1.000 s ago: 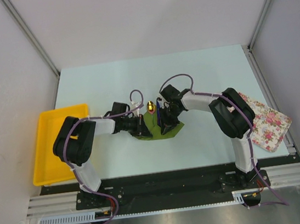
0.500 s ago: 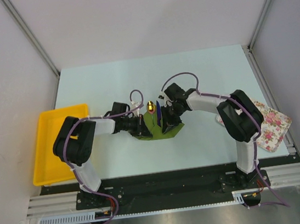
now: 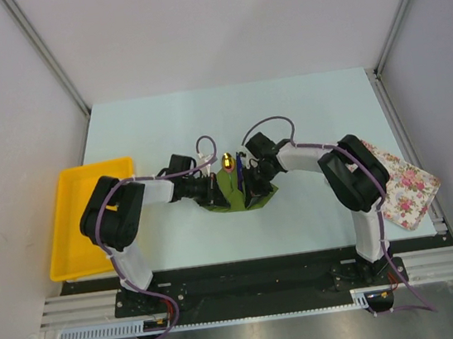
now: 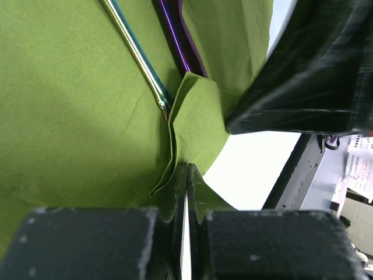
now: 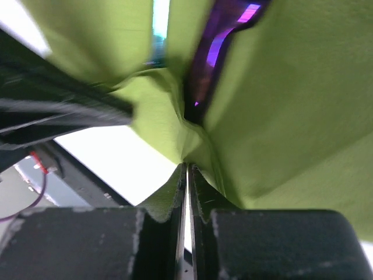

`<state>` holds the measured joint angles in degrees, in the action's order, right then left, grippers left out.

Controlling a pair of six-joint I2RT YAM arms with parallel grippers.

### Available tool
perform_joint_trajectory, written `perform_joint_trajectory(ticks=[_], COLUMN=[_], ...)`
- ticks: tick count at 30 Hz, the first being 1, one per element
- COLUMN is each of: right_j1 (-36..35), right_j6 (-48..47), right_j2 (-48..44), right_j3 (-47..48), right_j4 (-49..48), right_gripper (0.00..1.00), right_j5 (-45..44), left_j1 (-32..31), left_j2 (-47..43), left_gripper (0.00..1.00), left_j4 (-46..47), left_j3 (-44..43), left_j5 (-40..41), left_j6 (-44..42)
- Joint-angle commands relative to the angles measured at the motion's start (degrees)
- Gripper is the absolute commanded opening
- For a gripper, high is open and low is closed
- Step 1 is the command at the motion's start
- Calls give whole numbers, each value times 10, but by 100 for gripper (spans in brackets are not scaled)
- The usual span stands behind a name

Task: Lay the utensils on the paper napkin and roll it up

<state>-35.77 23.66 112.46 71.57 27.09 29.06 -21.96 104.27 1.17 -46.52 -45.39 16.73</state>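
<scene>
The olive-green paper napkin (image 3: 237, 198) lies at the table's middle between both arms, its front corner folded up. On it lie the utensils: a gold-headed spoon (image 3: 227, 162) and a dark piece (image 3: 239, 173). My left gripper (image 3: 217, 196) is shut on the napkin's folded front corner, and a fold of the napkin (image 4: 198, 116) is pinched at its tips (image 4: 186, 169). The spoon's shiny handle (image 4: 137, 52) and a purple-dark handle (image 4: 176, 35) run ahead of it. My right gripper (image 3: 254, 191) is shut on the same fold, just to the right, with the napkin (image 5: 280, 128) bunched at its tips (image 5: 187, 169) over a purple utensil (image 5: 213, 55).
A yellow tray (image 3: 91, 217) sits at the table's left edge. A white floral cloth (image 3: 405, 183) lies at the right edge beside the right arm's elbow. Metal rails run along the front, by the arm bases.
The right arm's elbow swung out to the right and came back, while its jaws closed tighter on the napkin's edge. The left arm has stayed still.
</scene>
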Motion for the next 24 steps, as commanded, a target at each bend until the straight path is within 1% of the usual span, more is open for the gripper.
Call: perform_joint_trajectory(ticks=[1,5,10,11,13,14,16,17,19,20,23,24], right_j1=[-3,-3,-7,-7,-7,-7,-6,-4,-5,-4,0,0], right_j6=[-9,-15,-19,-20,-19,-20,-17,-16,-12,-11,-9,-8], right_j2=[32,37,14,11,9,13,20,22,27,28,31,31], right_j3=[8,22,34,35,34,34,32,31,31,31,34,34], right_j4=[4,23,33,37,36,32,31,28,25,23,22,21], right_gripper=[8,8,10,11,11,11,11,11,10,11,10,10], right_j5=[-32,-43,-36,-35,-35,-37,-36,-32,-31,-30,-29,-29], left_j1=[2,2,2,3,12,16,25,27,27,26,23,22], left_j2=[8,6,3,1,-13,-21,-49,-59,-83,-87,-81,-69], left_gripper=[3,3,3,5,12,21,27,32,37,38,38,38], left_j4=[-2,-3,1,4,38,78,120,156,202,249,311,319], left_j3=[-8,-7,-2,0,15,23,46,52,71,78,93,94], left_j5=[32,33,29,17,-5,-16,-48,-56,-90,-100,-126,-130], left_j6=[-7,-8,-6,-4,16,26,52,59,92,107,154,170])
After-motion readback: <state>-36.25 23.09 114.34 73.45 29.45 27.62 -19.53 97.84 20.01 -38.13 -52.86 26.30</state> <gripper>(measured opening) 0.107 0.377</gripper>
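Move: Just right of the left fingertips, 3 cm over and 1 cm farther out, lies the middle of the napkin's folded-up flap, about 1 cm lower. From the same hand the spoon's middle is about 5 cm ahead and 2 cm right, the knife's some 6 cm ahead and 4 cm right. From the right hand the flap's middle sits 3 cm left, 1 cm ahead and 1 cm below, with the knife 7 cm ahead and 1 cm left. Sinking about 1 cm, the right hand sets its nearly shut fingertips on the right part of the fold and holds there. The left hand first keeps its closed tips on the left part, then opens roughly a third and lifts off, straight up about 4.5 cm and still rising, its fingers tilting some 15 degrees towards level. ##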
